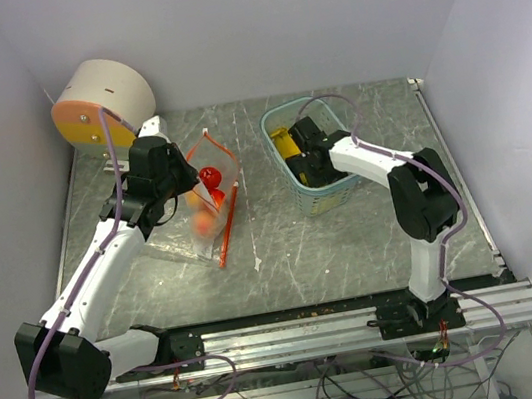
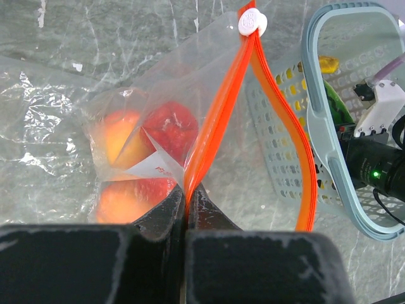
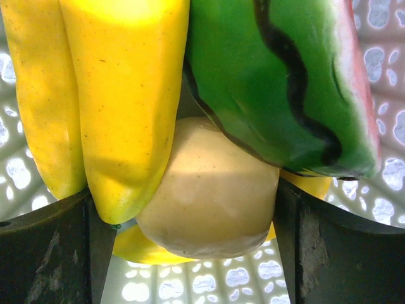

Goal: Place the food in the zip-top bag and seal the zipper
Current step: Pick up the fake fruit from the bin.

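Note:
The clear zip-top bag (image 1: 208,204) with an orange zipper (image 2: 218,114) lies left of centre. It holds two orange-pink peaches (image 2: 117,136) and a red piece (image 2: 171,123). My left gripper (image 2: 186,190) is shut on the bag's zipper edge, and the other lip hangs open to the right. The white slider (image 2: 252,22) sits at the far end. My right gripper (image 1: 301,153) is down in the pale blue basket (image 1: 332,199). Its open fingers straddle a pale tan round piece (image 3: 209,190), beside the yellow banana (image 3: 120,95) and the watermelon slice (image 3: 278,82).
A round white and orange drum (image 1: 104,104) stands at the back left corner. The basket (image 2: 329,171) sits close to the right of the bag's mouth. Walls close in the table on three sides, and a metal rail (image 1: 317,328) runs along the front.

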`<state>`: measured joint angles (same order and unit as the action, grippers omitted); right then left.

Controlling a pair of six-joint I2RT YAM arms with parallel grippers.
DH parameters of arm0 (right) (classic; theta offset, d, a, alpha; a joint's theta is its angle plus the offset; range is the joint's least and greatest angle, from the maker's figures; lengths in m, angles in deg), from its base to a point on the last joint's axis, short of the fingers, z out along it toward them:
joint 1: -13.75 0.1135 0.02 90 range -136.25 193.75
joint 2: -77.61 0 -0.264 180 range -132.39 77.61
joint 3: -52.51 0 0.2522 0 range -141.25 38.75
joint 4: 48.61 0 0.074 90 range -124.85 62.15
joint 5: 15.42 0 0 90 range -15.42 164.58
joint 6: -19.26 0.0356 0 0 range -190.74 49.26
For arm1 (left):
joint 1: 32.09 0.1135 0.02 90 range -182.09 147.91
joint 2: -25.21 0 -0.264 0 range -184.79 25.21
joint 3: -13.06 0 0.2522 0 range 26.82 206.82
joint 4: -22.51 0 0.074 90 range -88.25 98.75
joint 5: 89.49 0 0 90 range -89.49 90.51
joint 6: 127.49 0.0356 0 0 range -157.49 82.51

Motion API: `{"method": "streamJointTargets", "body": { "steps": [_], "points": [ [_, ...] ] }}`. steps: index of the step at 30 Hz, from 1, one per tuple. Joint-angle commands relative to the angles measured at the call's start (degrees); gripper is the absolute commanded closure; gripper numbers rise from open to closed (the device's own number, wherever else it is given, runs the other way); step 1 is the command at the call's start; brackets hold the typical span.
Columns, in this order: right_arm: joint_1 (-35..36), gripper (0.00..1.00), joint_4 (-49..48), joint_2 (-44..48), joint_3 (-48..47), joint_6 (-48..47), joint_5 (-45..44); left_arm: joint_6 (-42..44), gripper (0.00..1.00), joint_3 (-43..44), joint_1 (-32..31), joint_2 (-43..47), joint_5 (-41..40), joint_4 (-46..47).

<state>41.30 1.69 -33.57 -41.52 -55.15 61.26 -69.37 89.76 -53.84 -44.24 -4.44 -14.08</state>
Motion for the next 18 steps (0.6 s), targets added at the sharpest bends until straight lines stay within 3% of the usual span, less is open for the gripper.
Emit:
{"method": "streamJointTargets", "body": {
  "steps": [1, 3, 5, 11, 18],
  "points": [
    [-0.4, 0.47, 6.51, 0.92, 1.75, 1.91, -1.34, 0.77, 0.93, 1.53, 0.58, 0.08, -0.5, 0.78],
    [-0.44, 0.64, 7.67, 2.43, -0.42, 1.72, -1.27, 0.77, 0.93, 1.49, 0.58, 0.21, -0.42, 0.83],
    [-0.49, 0.73, 9.16, 3.96, -3.69, 1.71, -0.92, 0.69, 0.93, 1.4, 0.58, 0.36, -0.35, 0.85],
    [-1.21, 0.74, 9.42, 8.86, -12.08, 3.0, 4.07, 0.25, 0.93, 0.98, 0.58, 0.88, 0.0, 1.16],
    [-3.23, 0.71, 6.75, 12.41, -14.68, 4.78, 9.92, 0.23, 0.93, 0.86, 0.58, 1.25, 0.62, 1.08]
  ]
}}
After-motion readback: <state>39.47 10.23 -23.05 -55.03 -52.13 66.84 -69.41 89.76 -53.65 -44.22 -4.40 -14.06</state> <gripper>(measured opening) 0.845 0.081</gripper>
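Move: The right hand, down at the near end of the bin, already has the pale yellow fruit between its fingers. The open mouth of the zip-top bag lies some 22 cm to its left, about 2 cm farther out and 15 cm higher. The bananas lie about 5 cm ahead and 4 cm left of the hand, the watermelon slice about 5 cm ahead and 3 cm right. From the left hand, the bag mouth is roughly 3 cm ahead, 5 cm right and 4 cm lower. Upward, slowly at first with a small draw back of about 1 cm, then quickly, the right hand lifts the pale yellow fruit some 14 cm off the bin floor, easing 2–3 cm forward and left late in the rise. Its fingers keep their hold while the wrist tips about 15 degrees, fingertips swinging outward and the hand's left side rising. The left hand stays put, still pinching the bag's zipper edge. ##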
